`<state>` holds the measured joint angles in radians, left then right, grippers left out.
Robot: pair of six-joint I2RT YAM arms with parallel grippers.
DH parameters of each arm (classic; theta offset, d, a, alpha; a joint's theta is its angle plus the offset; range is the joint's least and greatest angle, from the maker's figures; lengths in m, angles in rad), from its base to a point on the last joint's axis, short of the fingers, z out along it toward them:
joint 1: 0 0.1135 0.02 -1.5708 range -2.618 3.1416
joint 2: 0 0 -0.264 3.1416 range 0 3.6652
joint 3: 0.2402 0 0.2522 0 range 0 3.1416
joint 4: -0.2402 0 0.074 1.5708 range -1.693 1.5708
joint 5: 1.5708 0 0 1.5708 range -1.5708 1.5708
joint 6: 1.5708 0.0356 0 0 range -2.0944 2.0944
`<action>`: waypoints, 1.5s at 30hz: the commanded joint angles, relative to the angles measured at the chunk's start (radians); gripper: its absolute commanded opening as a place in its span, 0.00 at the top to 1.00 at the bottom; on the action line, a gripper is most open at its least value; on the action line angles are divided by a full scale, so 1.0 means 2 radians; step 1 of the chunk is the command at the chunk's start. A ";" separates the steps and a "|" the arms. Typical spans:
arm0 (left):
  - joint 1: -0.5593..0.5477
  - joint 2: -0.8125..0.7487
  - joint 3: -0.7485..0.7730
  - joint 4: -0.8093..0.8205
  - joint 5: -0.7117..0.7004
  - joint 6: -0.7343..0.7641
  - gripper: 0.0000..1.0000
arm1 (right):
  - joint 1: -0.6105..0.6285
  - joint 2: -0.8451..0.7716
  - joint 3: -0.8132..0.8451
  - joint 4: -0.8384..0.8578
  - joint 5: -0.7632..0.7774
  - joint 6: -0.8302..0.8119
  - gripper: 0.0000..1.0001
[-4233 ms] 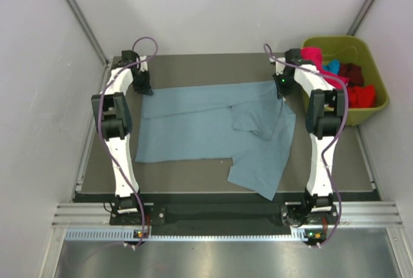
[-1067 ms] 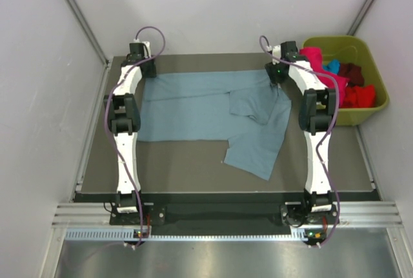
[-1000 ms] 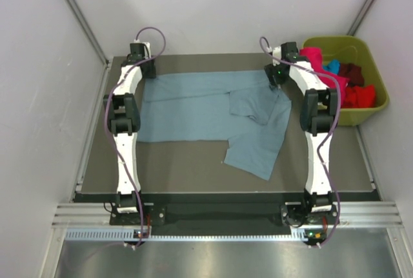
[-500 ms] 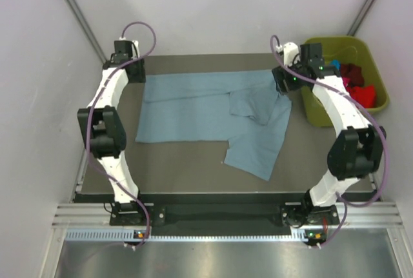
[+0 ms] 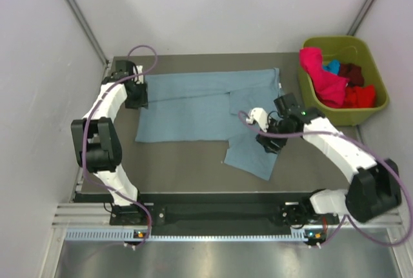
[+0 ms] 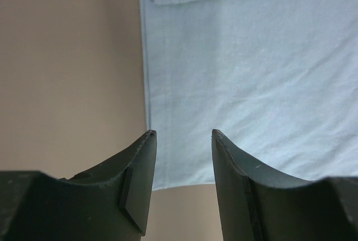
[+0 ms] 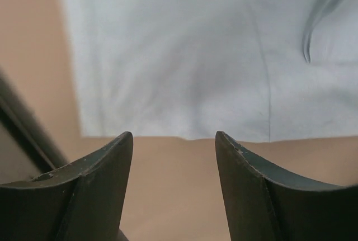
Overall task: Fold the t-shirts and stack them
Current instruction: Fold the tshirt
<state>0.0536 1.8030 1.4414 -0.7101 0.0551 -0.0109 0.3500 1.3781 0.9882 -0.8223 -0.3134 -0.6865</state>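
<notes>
A large grey-blue t-shirt (image 5: 193,107) lies spread on the table, one flap reaching toward the near edge. My left gripper (image 5: 137,96) hovers over its left edge, open and empty; in the left wrist view the left gripper (image 6: 183,135) frames the t-shirt's (image 6: 251,73) hem. Over the shirt's lower right flap, my right gripper (image 5: 266,144) also stands open with nothing in it. The right wrist view has the right gripper (image 7: 174,135) above bare table, just short of the t-shirt's (image 7: 179,56) hem. Pink (image 5: 319,71), turquoise (image 5: 332,66), maroon (image 5: 352,71) and red (image 5: 361,95) t-shirts lie in the bin.
An olive-green plastic bin (image 5: 371,109) stands at the back right, on the brown table (image 5: 181,165). White walls close in on both sides and at the back. A dark table edge (image 7: 25,135) shows at the left of the right wrist view.
Both arms drew back from the shirt's far corners. The right arm swung toward the near side to the lower right flap. The left slid a little nearer along the left edge.
</notes>
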 commanded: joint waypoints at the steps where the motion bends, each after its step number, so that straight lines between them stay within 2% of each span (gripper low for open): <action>1: 0.001 -0.043 0.002 0.004 -0.018 0.018 0.51 | 0.039 -0.085 -0.023 -0.041 -0.032 -0.080 0.39; 7: 0.002 -0.052 0.001 0.004 -0.044 0.031 0.51 | 0.099 -0.098 -0.045 -0.093 -0.036 -0.092 0.39; 13: 0.003 -0.050 0.006 0.008 -0.042 0.023 0.51 | 0.159 -0.058 -0.068 -0.062 -0.006 -0.070 0.39; 21: 0.006 -0.038 0.021 0.009 -0.043 0.023 0.51 | 0.168 -0.035 -0.102 -0.039 0.032 -0.095 0.41; 45: 0.012 -0.016 0.032 0.013 -0.041 0.015 0.51 | 0.193 0.018 -0.135 0.019 0.039 -0.063 0.43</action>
<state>0.0708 1.7767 1.4761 -0.7078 -0.0200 0.0280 0.7116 1.4029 0.7376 -0.8440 -0.2356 -0.8223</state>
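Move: The near corner of the t-shirt's near sleeve lies about 11 cm back from the right hand, almost in line sideways and some 9 cm below. The same sleeve's other hem corner is 13 cm to the left of that near corner and 7 cm farther out; the folded-over sleeve lies about 21 cm ahead of the hand and 4 cm left, the table's near edge 16 cm straight back. From the left hand the near corner is roughly 28 cm back, 42 cm right and 10 cm down. Draw the open right gripper back about 11 cm towards the table's near edge, rising a little at first, then sink it some 7 cm net over the near sleeve corner, turning the wrist about 25 degrees counter-clockwise. Keep the fingers apart with the corner between them, unpinched. Meanwhile lift the empty left gripper and ease it left, 2 cm or so each way, clear of the shirt. ##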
